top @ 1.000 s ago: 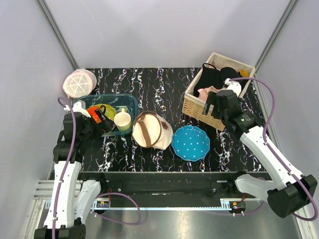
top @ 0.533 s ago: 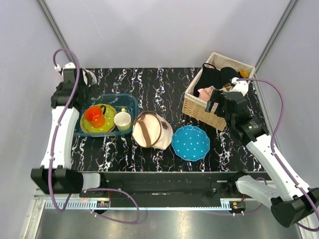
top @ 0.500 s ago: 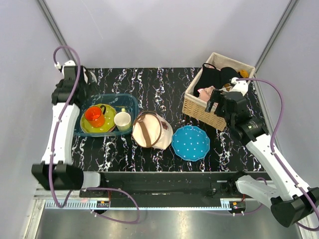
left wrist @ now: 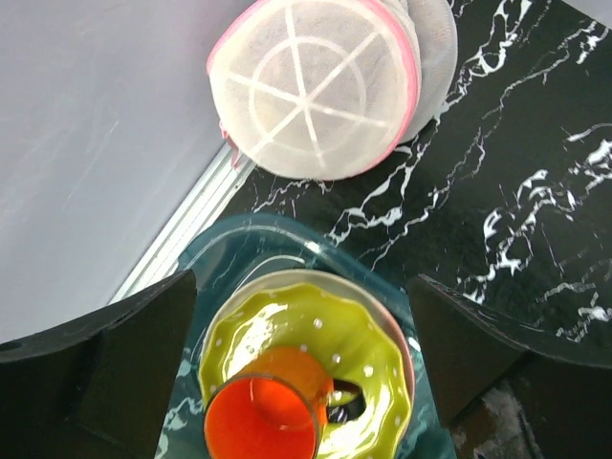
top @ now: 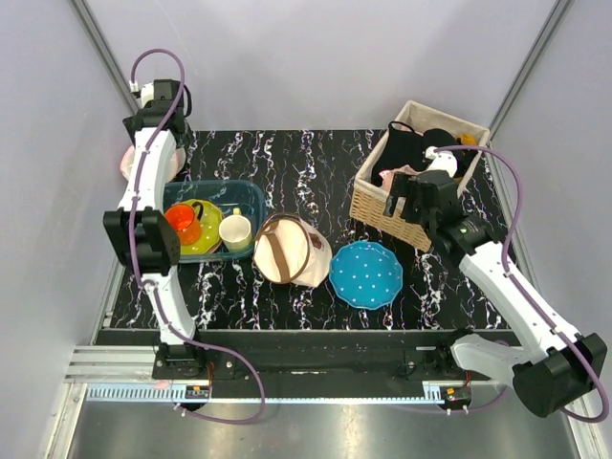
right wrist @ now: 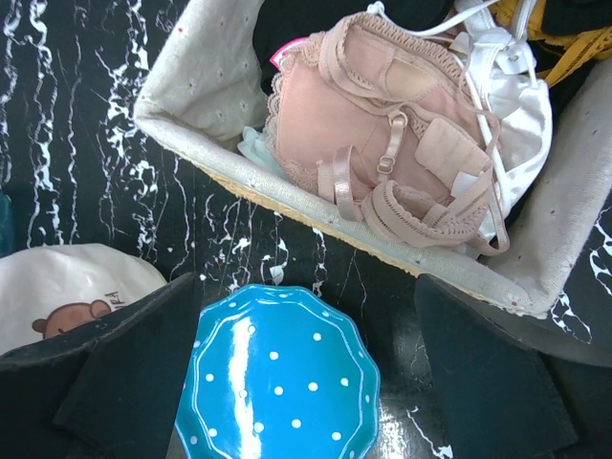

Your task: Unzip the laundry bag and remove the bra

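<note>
The laundry bag (left wrist: 316, 86), a round white mesh pouch with a pink rim, lies zipped at the table's far left corner. In the top view only a sliver of the laundry bag (top: 127, 163) shows behind my left arm. The bra is in the wicker basket; nothing shows through the mesh. My left gripper (left wrist: 301, 325) hangs open high above the teal tub (left wrist: 287, 239), on the near side of the bag, holding nothing. My right gripper (right wrist: 306, 316) is open and empty over the gap between the wicker basket (right wrist: 191, 124) and the blue plate (right wrist: 277, 382), also seen as the right gripper (top: 409, 203) from above.
The teal tub (top: 251, 196) holds a green dotted plate (left wrist: 306, 335), an orange cup (left wrist: 263, 421) and a cream cup (top: 235, 230). A beige canvas bag (top: 292, 251) and the blue plate (top: 365, 274) sit mid-table. The wicker basket (top: 382, 212) holds the pink lace bra (right wrist: 382, 163) and dark clothes.
My left arm has swung from beside the tub up and back to the far left corner, now covering most of the laundry bag from above. The right gripper has barely shifted.
</note>
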### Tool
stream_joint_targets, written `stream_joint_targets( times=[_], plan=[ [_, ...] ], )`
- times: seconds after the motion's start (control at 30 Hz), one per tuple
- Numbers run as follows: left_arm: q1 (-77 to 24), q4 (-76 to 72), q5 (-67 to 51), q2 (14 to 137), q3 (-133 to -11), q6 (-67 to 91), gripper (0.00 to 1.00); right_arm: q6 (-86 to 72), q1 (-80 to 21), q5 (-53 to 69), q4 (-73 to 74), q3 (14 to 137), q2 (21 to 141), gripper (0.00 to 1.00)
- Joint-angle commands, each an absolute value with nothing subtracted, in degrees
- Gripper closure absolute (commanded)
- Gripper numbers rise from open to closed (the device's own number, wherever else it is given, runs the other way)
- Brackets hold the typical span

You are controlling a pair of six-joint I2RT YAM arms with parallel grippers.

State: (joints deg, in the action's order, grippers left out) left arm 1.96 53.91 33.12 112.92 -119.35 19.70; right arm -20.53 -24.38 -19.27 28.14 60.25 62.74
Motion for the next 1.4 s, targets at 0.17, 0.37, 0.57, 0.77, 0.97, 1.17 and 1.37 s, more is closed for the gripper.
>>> stream_joint_targets(
  times=[0.17,0.37,0.57,0.77,0.97,1.17,1.37],
  plan=[
    [3.7,55.5,41.0,127.9,-134.2,18.8,0.01,-18.5,-24.3,-18.1,25.7,62.6,65.5,0.0],
    [5.5,50.4,40.2,134.8,-134.1,15.0,0.01,-19.7,-24.2,-16.4,23.1,61.7,63.8,0.0],
    [6.9,46.8,40.0,139.1,-133.7,13.6,0.01,-20.3,-24.3,-16.6,21.6,61.8,64.2,0.0],
    [7.3,43.2,42.4,139.2,-130.3,12.9,0.01,-21.7,-24.3,-14.9,21.7,64.3,68.8,0.0],
    [6.9,37.1,44.2,137.7,-128.1,9.9,0.01,-22.4,-24.8,-14.4,21.6,67.2,72.6,0.0],
    [5.6,34.2,33.6,135.2,-128.1,7.9,0.01,-22.6,-25.8,-14.5,21.4,69.2,75.6,0.0],
    [5.5,28.2,29.3,132.6,-123.7,7.0,0.01,-21.1,-27.0,-11.4,22.8,72.7,80.0,0.0]
  ],
)
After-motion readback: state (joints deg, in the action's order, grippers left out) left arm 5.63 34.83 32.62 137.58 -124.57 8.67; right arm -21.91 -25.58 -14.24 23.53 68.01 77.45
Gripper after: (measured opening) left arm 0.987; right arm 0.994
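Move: The laundry bag, the round white mesh one with the pink rim, lies about 9 cm ahead of the left hand, 9 cm to its left and some 18 cm below. The orange mug stands about 10 cm back and 6 cm to the hand's right, and the tray's middle is some 9 cm back and 15 cm right, both roughly 20 cm down. From the right hand the laundry bag is far off, about 24 cm ahead, 74 cm left and 17 cm below. The open left hand sinks some 15 cm towards the laundry bag while easing about 5 cm forward and 6 cm left, its fingers tipping further down; then it stays low and works forward, first a little left and then back right, to finish close by the bag's right side with the fingers still wide open. The right hand, also open, drifts forward and left in roughly equal parts beside the basket. ##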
